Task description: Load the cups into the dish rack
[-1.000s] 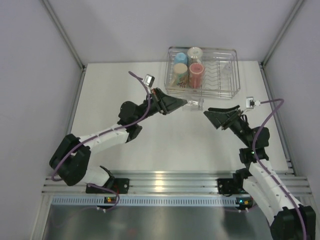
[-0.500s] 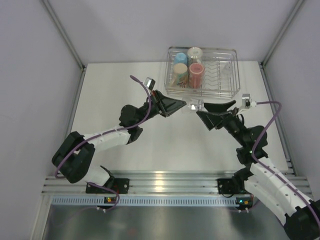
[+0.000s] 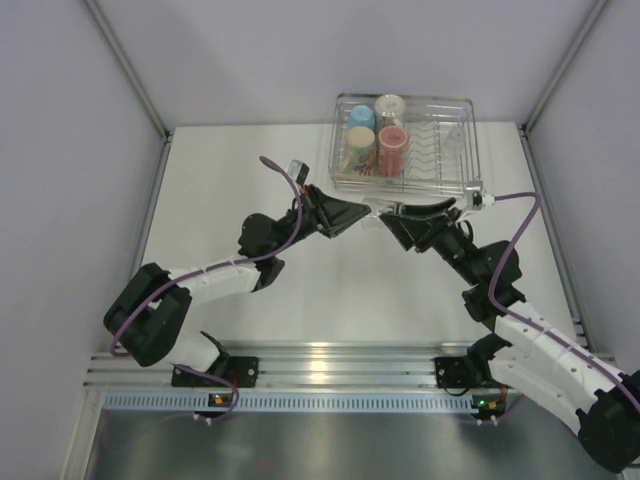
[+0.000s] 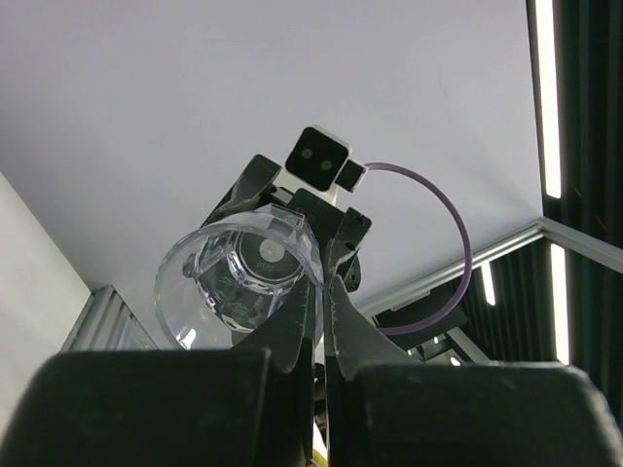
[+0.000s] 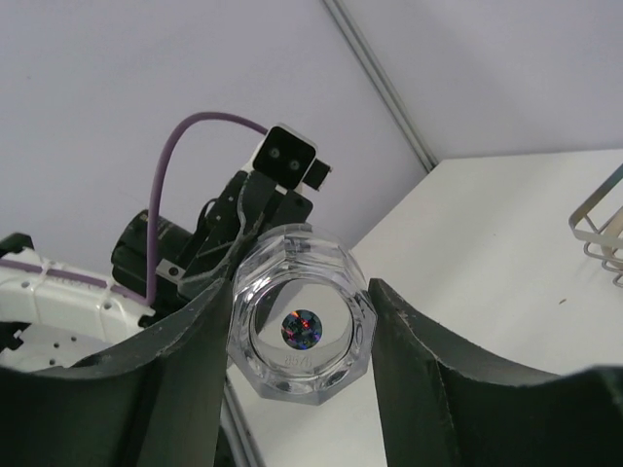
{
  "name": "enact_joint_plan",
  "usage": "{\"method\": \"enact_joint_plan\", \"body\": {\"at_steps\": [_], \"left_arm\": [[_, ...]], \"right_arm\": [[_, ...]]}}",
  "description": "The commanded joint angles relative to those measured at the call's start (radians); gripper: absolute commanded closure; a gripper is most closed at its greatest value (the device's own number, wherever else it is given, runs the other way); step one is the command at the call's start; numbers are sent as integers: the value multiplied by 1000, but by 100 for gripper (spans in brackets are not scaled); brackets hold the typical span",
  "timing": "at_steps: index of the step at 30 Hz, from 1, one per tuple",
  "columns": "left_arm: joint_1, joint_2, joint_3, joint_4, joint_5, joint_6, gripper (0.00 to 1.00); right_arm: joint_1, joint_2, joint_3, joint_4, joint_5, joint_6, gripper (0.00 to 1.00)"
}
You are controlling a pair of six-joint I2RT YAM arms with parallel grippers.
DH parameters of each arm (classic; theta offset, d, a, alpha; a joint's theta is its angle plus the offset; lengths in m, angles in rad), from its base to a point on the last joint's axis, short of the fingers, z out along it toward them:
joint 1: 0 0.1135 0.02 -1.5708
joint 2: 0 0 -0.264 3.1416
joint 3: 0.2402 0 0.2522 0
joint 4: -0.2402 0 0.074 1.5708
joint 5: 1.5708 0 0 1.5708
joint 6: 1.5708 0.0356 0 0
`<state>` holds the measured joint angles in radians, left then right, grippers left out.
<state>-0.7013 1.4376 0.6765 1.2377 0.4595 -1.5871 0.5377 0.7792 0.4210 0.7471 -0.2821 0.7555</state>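
Note:
A small clear glass point(image 3: 378, 210) hangs in the air in front of the dish rack point(image 3: 404, 97), between both grippers. My left gripper point(image 3: 366, 210) is shut on its rim; in the left wrist view the fingertips point(image 4: 310, 302) pinch the wall of the glass point(image 4: 238, 277). My right gripper point(image 3: 390, 212) has its fingers against both sides of the glass's thick base point(image 5: 302, 331), shut on it. In the rack stand a light blue cup point(image 3: 361, 118), a cream mug point(image 3: 388, 105), a red tumbler point(image 3: 392, 148), a whitish cup point(image 3: 356, 148) and another clear glass point(image 3: 455, 140).
The rack sits at the table's back edge, right of centre, its plate-slot wires point(image 3: 430, 150) on the right half. A corner of the rack point(image 5: 599, 229) shows in the right wrist view. White walls and metal frame posts point(image 3: 125, 65) border the table.
My right arm swung left to the glass held by my left gripper, and its wide-open jaws closed onto the glass's base. The left gripper shifted slightly, still gripping the rim.

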Motion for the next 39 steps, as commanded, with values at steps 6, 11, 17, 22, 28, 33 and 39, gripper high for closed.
{"method": "enact_joint_plan", "body": {"at_steps": [6, 11, 17, 22, 28, 33, 39], "left_arm": [[-6, -26, -23, 305, 28, -7, 50], [-4, -57, -60, 302, 41, 41, 35], [6, -52, -110, 302, 62, 50, 16], [23, -32, -126, 269, 157, 65, 2], [26, -189, -30, -317, 220, 453, 2], [3, -448, 188, -1220, -148, 1003, 2], [5, -532, 264, -1613, -491, 1275, 2]], "right_arm": [[39, -78, 1, 12, 121, -25, 100], [39, -109, 18, -66, 165, -47, 100], [38, -130, 129, -333, 329, -155, 100], [16, -92, 310, -621, 501, -281, 100], [-53, 118, 533, -784, 586, -488, 100], [-134, 288, 668, -808, 621, -605, 100], [-231, 506, 844, -877, 643, -619, 100]]}}
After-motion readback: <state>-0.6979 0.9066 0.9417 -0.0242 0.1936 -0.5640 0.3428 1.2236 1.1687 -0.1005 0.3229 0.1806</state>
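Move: The clear cup is held by both my hands. For my right hand, the open right part of the dish rack lies about 41 cm ahead, 18 cm right and 28 cm down; the other clear cup in it is 47 cm ahead, 24 cm right, the pink cup 41 cm ahead, 6 cm right. From my left hand the held cup's middle is about 3 cm right, the open rack part 41 cm ahead, 21 cm right. My left fingers open wide and let go of the clear cup's wall, easing down about 5 cm and slightly back, then rising and swinging left as the wrist turns away. My right hand keeps its grip, draws the cup right out of the left, then carries it some 18 cm forward and 13 cm right towards the rack at nearly unchanged height, turning clockwise and tipping the fingers down. ##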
